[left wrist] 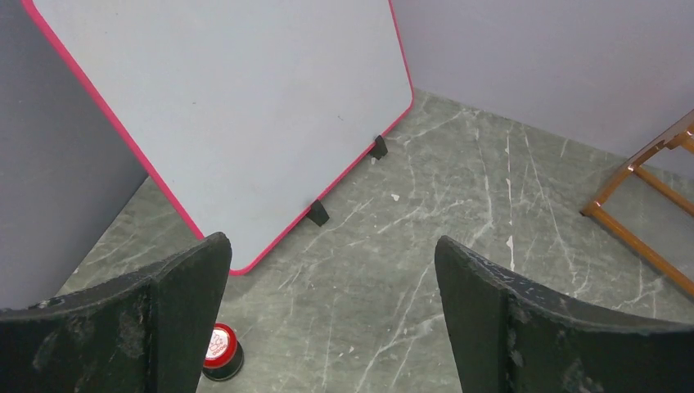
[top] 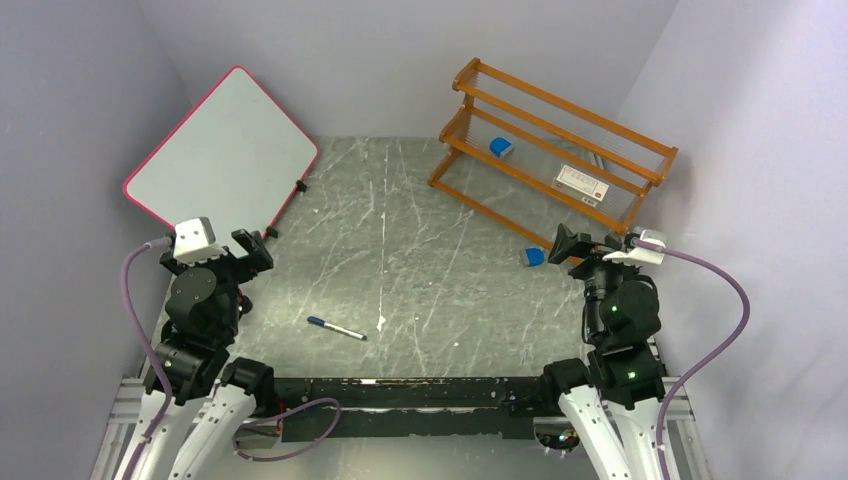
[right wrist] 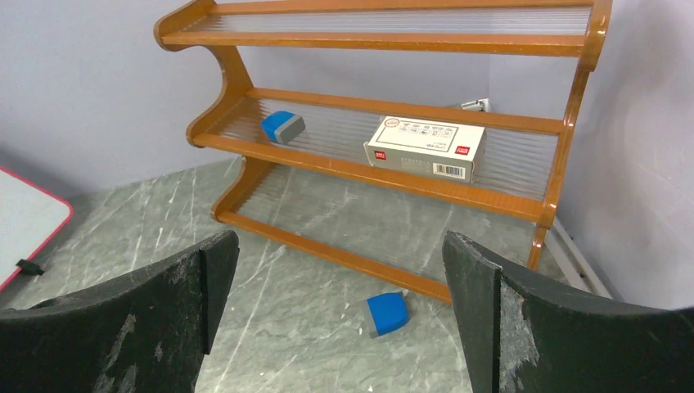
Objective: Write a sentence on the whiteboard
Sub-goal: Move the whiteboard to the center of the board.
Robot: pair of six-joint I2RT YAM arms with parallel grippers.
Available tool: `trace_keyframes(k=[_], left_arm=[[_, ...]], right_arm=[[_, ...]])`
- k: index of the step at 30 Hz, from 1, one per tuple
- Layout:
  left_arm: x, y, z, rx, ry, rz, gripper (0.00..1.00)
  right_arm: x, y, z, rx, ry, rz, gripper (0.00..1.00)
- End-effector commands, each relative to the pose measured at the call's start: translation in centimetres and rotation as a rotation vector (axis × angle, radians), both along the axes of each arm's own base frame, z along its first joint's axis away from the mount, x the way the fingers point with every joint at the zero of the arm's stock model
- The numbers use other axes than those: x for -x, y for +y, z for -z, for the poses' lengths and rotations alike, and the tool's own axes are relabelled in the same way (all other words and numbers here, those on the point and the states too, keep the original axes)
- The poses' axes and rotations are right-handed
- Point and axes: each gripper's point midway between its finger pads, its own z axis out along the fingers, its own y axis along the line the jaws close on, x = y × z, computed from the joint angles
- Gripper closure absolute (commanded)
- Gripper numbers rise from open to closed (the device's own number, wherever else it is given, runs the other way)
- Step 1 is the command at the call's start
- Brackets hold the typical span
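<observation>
The whiteboard (top: pixel 225 150) leans against the left wall at the back left, with a pink-red rim and black feet. Its face is blank; no sentence shows on it. It fills the upper left of the left wrist view (left wrist: pixel 245 106), and a corner shows in the right wrist view (right wrist: pixel 20 221). A blue-capped marker (top: pixel 335 328) lies on the table between the arms. My left gripper (top: pixel 255 250) is open and empty near the board's lower corner (left wrist: pixel 331 270). My right gripper (top: pixel 570 243) is open and empty (right wrist: pixel 340 270), facing the shelf.
A wooden shelf rack (top: pixel 560 150) stands at the back right with a blue eraser (right wrist: pixel 282 126) and a white box (right wrist: pixel 425 147) on it. Another blue eraser (right wrist: pixel 385 313) lies on the table before it. A small red-topped black disc (left wrist: pixel 221 350) sits by the board.
</observation>
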Motion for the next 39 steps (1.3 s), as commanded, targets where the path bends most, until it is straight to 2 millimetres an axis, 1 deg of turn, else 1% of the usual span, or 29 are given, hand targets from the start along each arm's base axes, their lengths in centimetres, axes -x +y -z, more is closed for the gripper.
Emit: trace_keyframes(k=[1,15,18,21,24,28,31,39], left_arm=[[-0.2,-0.1,0.3,-0.015,0.009,0.006,0.02],[-0.6,0.0,0.8,0.000,0.046,-0.020,0.02],[-0.9,0.3,1.5,0.014,0.076,-0.055,0.02],[-1.6,0.7,2.8,0.064,0.131,-0.134,0.04],[-2.9,0.6,4.8,0.099,0.224,-0.201,0.05],[-5.4,-0.3,7.2,0.123,0.317,-0.245,0.05],[-7.5,-0.7,8.6,0.134,0.354,-0.294,0.05],[-12.4,-1.5,13.1,0.178,0.420,-0.421,0.07]], right_arm=[[0.2,0.0,0.0,0.005,-0.011,-0.003,0.00],[0.4,0.2,0.0,-0.002,-0.028,-0.021,0.00],[0.7,0.3,-0.3,-0.004,-0.046,-0.026,0.00],[1.0,0.0,-0.3,-0.003,-0.058,-0.017,0.00],[1.3,-0.2,-0.4,-0.008,-0.071,-0.008,0.00],[1.5,0.0,-0.5,-0.009,-0.080,-0.015,0.00],[1.6,0.1,-0.6,-0.010,-0.087,-0.024,0.00],[1.6,0.9,-0.6,-0.005,-0.094,-0.061,0.00]])
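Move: The whiteboard leans with its middle about 26 cm ahead of the left hand, 13 cm to its left and 16 cm below it. Its nearer black clip is some 16 cm ahead, 5 cm left and 27 cm below the hand; the farther clip stands about 12 cm beyond that one and 4 cm to its right. The red button sits 5 cm back and 9 cm left of the left hand, on the table. From the right hand the whiteboard's middle lies roughly 26 cm ahead, 75 cm left, 20 cm lower. Towards the whiteboard's low edge, on the side with the nearer clip, the left hand sinks about 14 cm while reaching some 9 cm forward, barely creeping at first and then picking up speed. Its wrist tips down and swings counter-clockwise towards the board; the fingers stay wide open and touch nothing yet. ##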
